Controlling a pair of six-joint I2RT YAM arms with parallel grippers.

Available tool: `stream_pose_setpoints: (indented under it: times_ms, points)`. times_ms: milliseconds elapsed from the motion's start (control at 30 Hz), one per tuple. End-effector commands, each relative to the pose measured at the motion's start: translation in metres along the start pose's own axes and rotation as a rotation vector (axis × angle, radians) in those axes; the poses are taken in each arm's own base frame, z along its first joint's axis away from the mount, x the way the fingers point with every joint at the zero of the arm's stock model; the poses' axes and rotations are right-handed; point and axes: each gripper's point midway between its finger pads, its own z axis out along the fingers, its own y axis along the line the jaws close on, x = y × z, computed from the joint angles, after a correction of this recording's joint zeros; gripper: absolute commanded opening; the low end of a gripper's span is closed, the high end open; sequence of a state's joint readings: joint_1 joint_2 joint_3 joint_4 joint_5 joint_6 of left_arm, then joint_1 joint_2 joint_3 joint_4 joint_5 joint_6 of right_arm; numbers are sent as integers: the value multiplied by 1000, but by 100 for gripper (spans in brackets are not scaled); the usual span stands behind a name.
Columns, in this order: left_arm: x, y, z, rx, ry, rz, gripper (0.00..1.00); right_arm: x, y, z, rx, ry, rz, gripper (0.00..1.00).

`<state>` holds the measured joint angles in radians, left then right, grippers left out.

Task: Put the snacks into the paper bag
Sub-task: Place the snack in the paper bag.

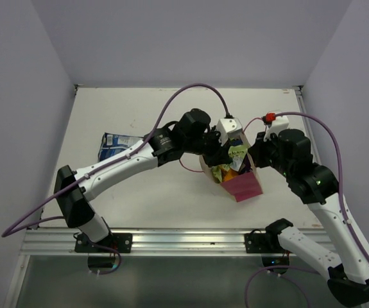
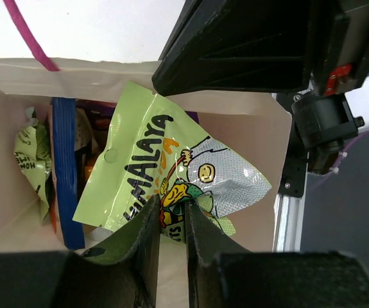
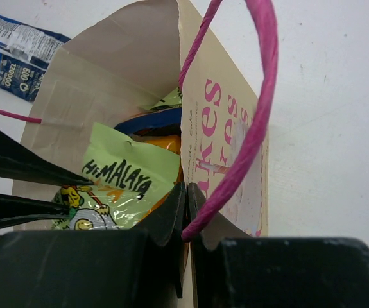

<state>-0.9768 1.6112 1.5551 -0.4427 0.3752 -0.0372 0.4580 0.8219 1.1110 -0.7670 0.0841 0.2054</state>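
The paper bag point(image 1: 244, 186) stands mid-table with its mouth open. My left gripper point(image 2: 171, 218) is shut on a green packet point(image 2: 152, 167) and holds it in the bag's mouth. The same green packet shows in the top view point(image 1: 238, 154) and the right wrist view point(image 3: 123, 179). My right gripper point(image 3: 186, 199) is shut on the rim of the bag's printed right wall point(image 3: 223, 128), beside the pink cord handle point(image 3: 261, 83). Inside the bag lie a dark blue packet point(image 2: 65, 173), another green packet point(image 2: 33, 160) and an orange packet point(image 3: 162, 142). A second dark blue packet point(image 1: 117, 146) lies on the table to the left.
Both arms meet over the bag, left gripper point(image 1: 226, 154) and right gripper point(image 1: 256, 157) close together. White walls enclose the table on three sides. An aluminium rail point(image 1: 184, 240) runs along the near edge.
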Motion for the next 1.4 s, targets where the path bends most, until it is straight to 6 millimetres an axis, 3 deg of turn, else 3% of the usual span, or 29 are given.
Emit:
stream_pose_setpoints:
  times_ms: [0, 300, 500, 633, 667, 767, 867, 1033, 1200, 1367]
  points:
    - [-23, -10, -1, 56, -51, 11, 19, -7, 3, -7, -15, -27, 3, 6]
    - [13, 9, 11, 119, 48, -152, 20, -6, 2, -7, -11, -28, 2, 6]
    - [31, 7, 27, 171, 121, -185, 20, -7, 3, -7, -16, -32, 2, 6]
    - [39, 28, 36, 72, 144, -200, 21, -6, 2, -8, -13, -31, 3, 6]
    - [40, 41, 37, -4, 144, -194, 22, -5, 1, -8, -10, -30, 4, 6]
    - [36, 58, 36, -102, 128, -181, 23, -4, 2, -7, -12, -26, 3, 6]
    - [32, 63, 37, -127, 111, -172, 24, -5, 1, -8, -10, -30, 4, 6]
    - [39, 60, 44, -112, 136, -174, 39, -5, 2, -7, -14, -29, 3, 6]
    - [17, 50, 31, -97, 79, -145, 60, -6, 2, -9, -12, -33, 3, 7]
    - [-11, 39, 7, -94, 9, -122, 68, -7, 3, -9, -20, -34, 4, 7]
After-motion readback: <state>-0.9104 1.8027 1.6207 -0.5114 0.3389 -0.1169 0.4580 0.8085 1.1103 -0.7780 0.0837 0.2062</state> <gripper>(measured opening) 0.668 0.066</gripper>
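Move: The place for the held green Himalaya snack, on the packets inside the open paper bag, is about 14 cm below the left hand, some 2 cm ahead and 2 cm to its right. The blue packet standing in the bag is roughly 4 cm ahead, 1 cm left and 11 cm down. The bag's right rim, pinched by the right fingers, lies 6 cm to the right, 1 cm ahead and level in height. From the right hand the place is about 4 cm left, 1 cm ahead and 14 cm below. The green Himalaya snack, already over the mouth, is lowered into the bag by the left hand, which sinks about 8 cm and works some 4 to 5 cm forward while tipping around 15 degrees. The left fingers then spread from nearly shut to about two-thirds open and let go, the hand just starting to rise. The right fingers keep their pinch on the bag's right rim, holding still. ##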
